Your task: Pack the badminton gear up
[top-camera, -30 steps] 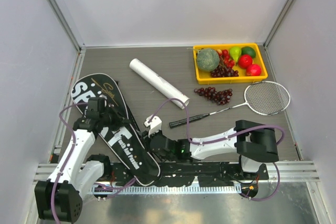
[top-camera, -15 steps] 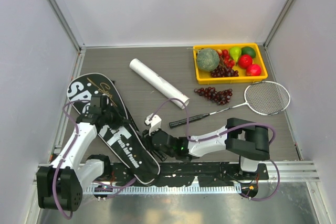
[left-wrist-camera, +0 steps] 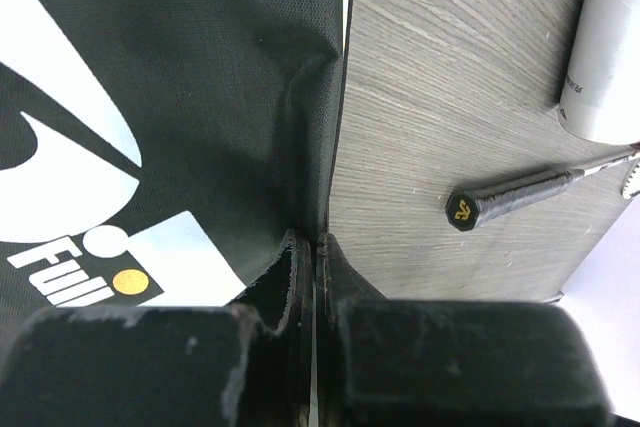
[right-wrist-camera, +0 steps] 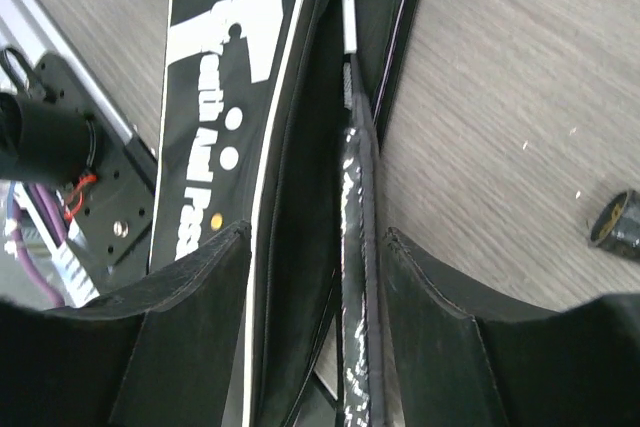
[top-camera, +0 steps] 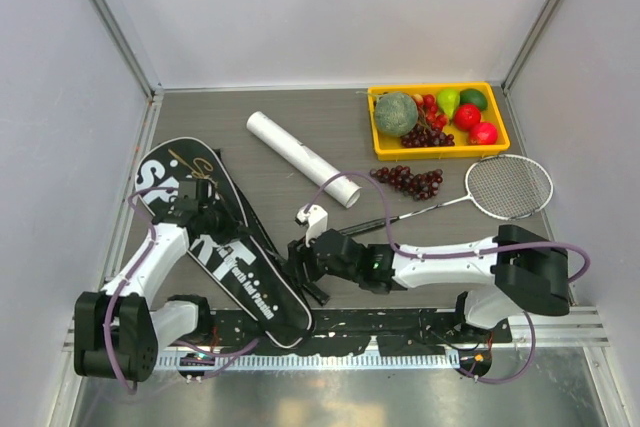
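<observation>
The black bag lettered in white lies at the left, its mouth toward the arms. My left gripper is shut on the bag's edge, pinching the fabric. My right gripper stands open at the bag's mouth. One racket's black handle lies between its fingers, close to the right finger, the shaft running into the bag. A second racket lies on the table at the right, its handle butt near the bag. The white tube lies behind.
A yellow tray of fruit stands at the back right, a dark red grape bunch just in front of it. The right arm lies across the second racket's handle. Walls close in the left, back and right; a metal rail runs along the near edge.
My right gripper has opened and let go of the racket handle, which now lies loose between its fingers. The right arm has stretched out to the right. The left gripper stays shut on the bag.
</observation>
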Motion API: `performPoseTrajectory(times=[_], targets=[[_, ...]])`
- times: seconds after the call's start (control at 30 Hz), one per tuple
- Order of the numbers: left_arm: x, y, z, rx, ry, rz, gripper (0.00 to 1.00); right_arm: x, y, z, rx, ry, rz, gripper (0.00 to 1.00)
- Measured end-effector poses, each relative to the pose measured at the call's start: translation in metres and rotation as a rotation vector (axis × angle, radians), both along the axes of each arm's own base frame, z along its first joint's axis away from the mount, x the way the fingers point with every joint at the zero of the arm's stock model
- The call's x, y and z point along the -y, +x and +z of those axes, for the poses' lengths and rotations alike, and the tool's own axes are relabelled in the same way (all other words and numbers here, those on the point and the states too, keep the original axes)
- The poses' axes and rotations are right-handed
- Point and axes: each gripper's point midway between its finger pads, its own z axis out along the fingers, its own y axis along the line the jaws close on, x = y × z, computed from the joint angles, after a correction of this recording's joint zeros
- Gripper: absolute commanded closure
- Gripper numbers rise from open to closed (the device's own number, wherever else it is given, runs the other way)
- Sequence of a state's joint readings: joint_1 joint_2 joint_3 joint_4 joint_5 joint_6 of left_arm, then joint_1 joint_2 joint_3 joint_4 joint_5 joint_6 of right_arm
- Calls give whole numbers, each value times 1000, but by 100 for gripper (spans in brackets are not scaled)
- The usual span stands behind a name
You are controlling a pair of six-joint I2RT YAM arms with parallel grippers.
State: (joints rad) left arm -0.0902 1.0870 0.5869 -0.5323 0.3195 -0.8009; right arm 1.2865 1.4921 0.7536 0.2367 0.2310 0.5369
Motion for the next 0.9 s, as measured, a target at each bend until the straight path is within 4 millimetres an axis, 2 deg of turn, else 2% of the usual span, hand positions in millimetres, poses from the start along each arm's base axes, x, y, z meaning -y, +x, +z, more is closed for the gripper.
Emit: performPoseTrajectory(times=[0.2, 0.4, 0.6, 0.67, 0.77, 0.9], targets=[[5, 4, -4, 3, -17, -39, 100, 17, -9, -8, -44, -62, 78, 41], [6, 5, -3, 24, -16, -69, 100, 32, -10, -35, -65, -176, 121, 41], [6, 5, -2, 32, -10, -80, 100, 35, -16, -67, -122, -256, 176, 43], [6, 5, -2, 33, -10, -80, 100, 32, -21, -78, -151, -272, 201, 55], [6, 6, -3, 38, -11, -81, 100, 20, -25, -75, -173, -231, 235, 95], [6, 5, -9, 38, -17, -71, 100, 17, -31, -76, -229, -205, 225, 95]])
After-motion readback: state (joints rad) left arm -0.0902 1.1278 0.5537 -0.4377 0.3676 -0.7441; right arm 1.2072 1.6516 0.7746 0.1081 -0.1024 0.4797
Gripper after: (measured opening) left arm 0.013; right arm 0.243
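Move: The racket handle sticking out of the bag lies about 8 cm below the open right hand, some 4 cm back and 2 cm to its right. The second racket's handle is about 11 cm ahead and 16 cm to the right of that hand, and the bag's narrow end some 8 cm back and 8 cm to its left. From the left hand, closed on the bag's edge, the handle by the bag is about 17 cm to the right, 14 cm back and 4 cm lower. The racket handle beside the bag's opening is what the right hand sinks to, about 8 cm down with some 3 cm back, going first to the right and then a little back to the left. It tilts and turns counter-clockwise by 10 to 15 degrees, staying open on the way down, then closes its fingers around the handle. The left hand stays almost in place, still pinching the bag's edge. ##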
